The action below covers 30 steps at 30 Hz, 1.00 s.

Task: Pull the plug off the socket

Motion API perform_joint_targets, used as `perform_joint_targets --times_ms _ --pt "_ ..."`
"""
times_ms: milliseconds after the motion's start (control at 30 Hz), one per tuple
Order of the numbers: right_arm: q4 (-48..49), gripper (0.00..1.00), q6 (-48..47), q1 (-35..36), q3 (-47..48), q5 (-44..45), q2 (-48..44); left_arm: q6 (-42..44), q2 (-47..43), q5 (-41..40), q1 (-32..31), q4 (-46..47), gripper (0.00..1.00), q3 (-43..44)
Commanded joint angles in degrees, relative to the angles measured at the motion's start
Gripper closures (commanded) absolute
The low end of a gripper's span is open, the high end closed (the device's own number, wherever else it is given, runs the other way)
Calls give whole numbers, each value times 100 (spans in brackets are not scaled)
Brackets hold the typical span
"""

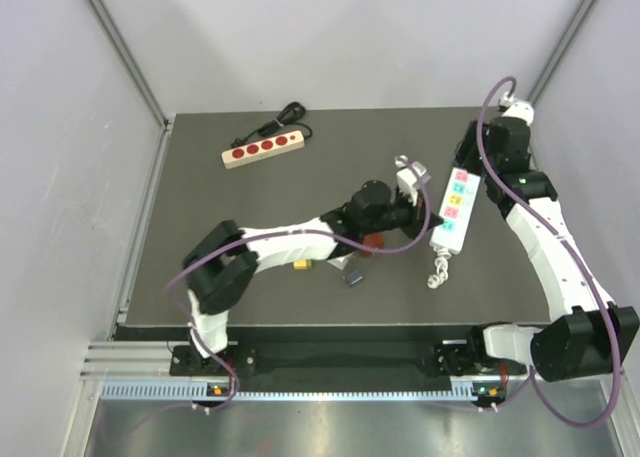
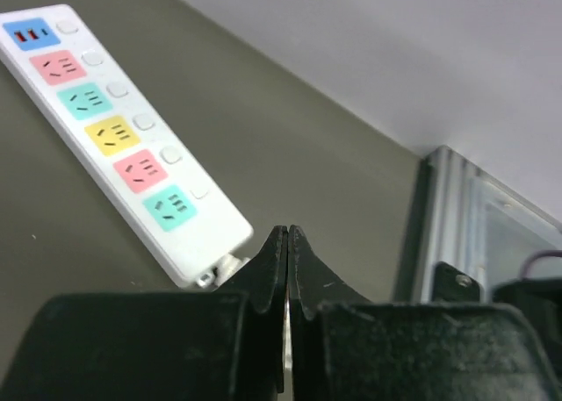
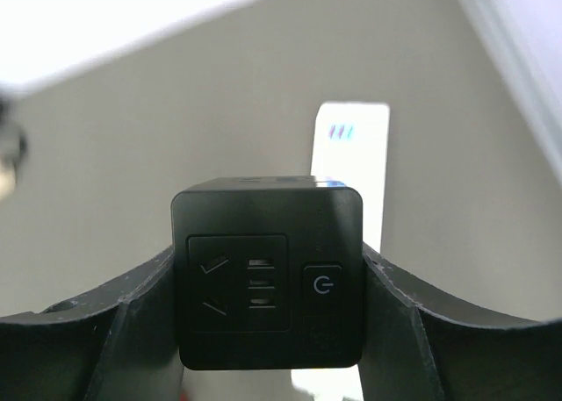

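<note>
The plug [image 3: 263, 322] is a black cube with a socket face and a power button. My right gripper [image 3: 268, 259] is shut on its two sides and holds it clear above the far end of the socket, a white power strip [image 1: 455, 209] with coloured outlets. Every outlet on the strip [image 2: 123, 133] that shows is empty. My left gripper [image 2: 288, 236] is shut with nothing in it, just beside the strip's cable end [image 2: 215, 274]. From above, the left gripper [image 1: 420, 215] lies left of the strip and the right gripper [image 1: 472, 149] hangs over its far end.
A wooden strip with red outlets [image 1: 262, 149] and a black cable [image 1: 285, 117] lie at the back left. A red piece [image 1: 372, 241], a yellow piece [image 1: 300, 265] and a dark one [image 1: 352, 276] sit under the left arm. The white cable coils at the strip's near end [image 1: 438, 270].
</note>
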Motion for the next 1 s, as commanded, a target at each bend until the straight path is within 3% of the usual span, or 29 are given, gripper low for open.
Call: perform_joint_targets --times_ms 0,267,400,667,867,967 --pt "-717 100 -291 277 -120 -884 163 -194 -1067 -243 -126 276 100 -1157" --pt "-1421 100 -643 1690 -893 -700 146 -889 -3336 -762 -135 -515 100 -3604" --pt "-1817 100 -608 1973 -1166 -797 339 -1320 -4653 -955 -135 -786 100 -4510" --pt "-1914 100 -458 2070 -1483 -1498 155 -1268 -5947 -1650 -126 -1754 100 -4836" --pt "-1984 100 -765 2088 -1386 -2141 479 -1338 -6045 -1580 -135 -1798 100 -4872" --pt "-1888 100 -749 2097 -1359 -1932 516 -1347 -6028 -1589 -135 -1763 100 -4898"
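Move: The right hand already grips the black plug. The bare table beside the red plug lies some 16 cm back, 13 cm left and 25 cm below that hand, and the red plug about 9 cm back and 20 cm left. The socket strip's middle is roughly 4 cm ahead and 4 cm right. From the left hand, which is empty and shut, the red plug is some 3 cm ahead and 14 cm left, the white plug level and 22 cm left, and the gray plug 7 cm back and 19 cm left, all about 17 cm below. Down, back and left in one fast sweep, the right hand carries the black plug about 27 cm away from the far part of the socket strip towards the open table by the red plug, slowing at the end. Its wrist tips down some 40 degrees and turns counter-clockwise nearly as much, the grip unchanged. The left hand, still shut, swings left and back about 25 cm, away from the strip. ##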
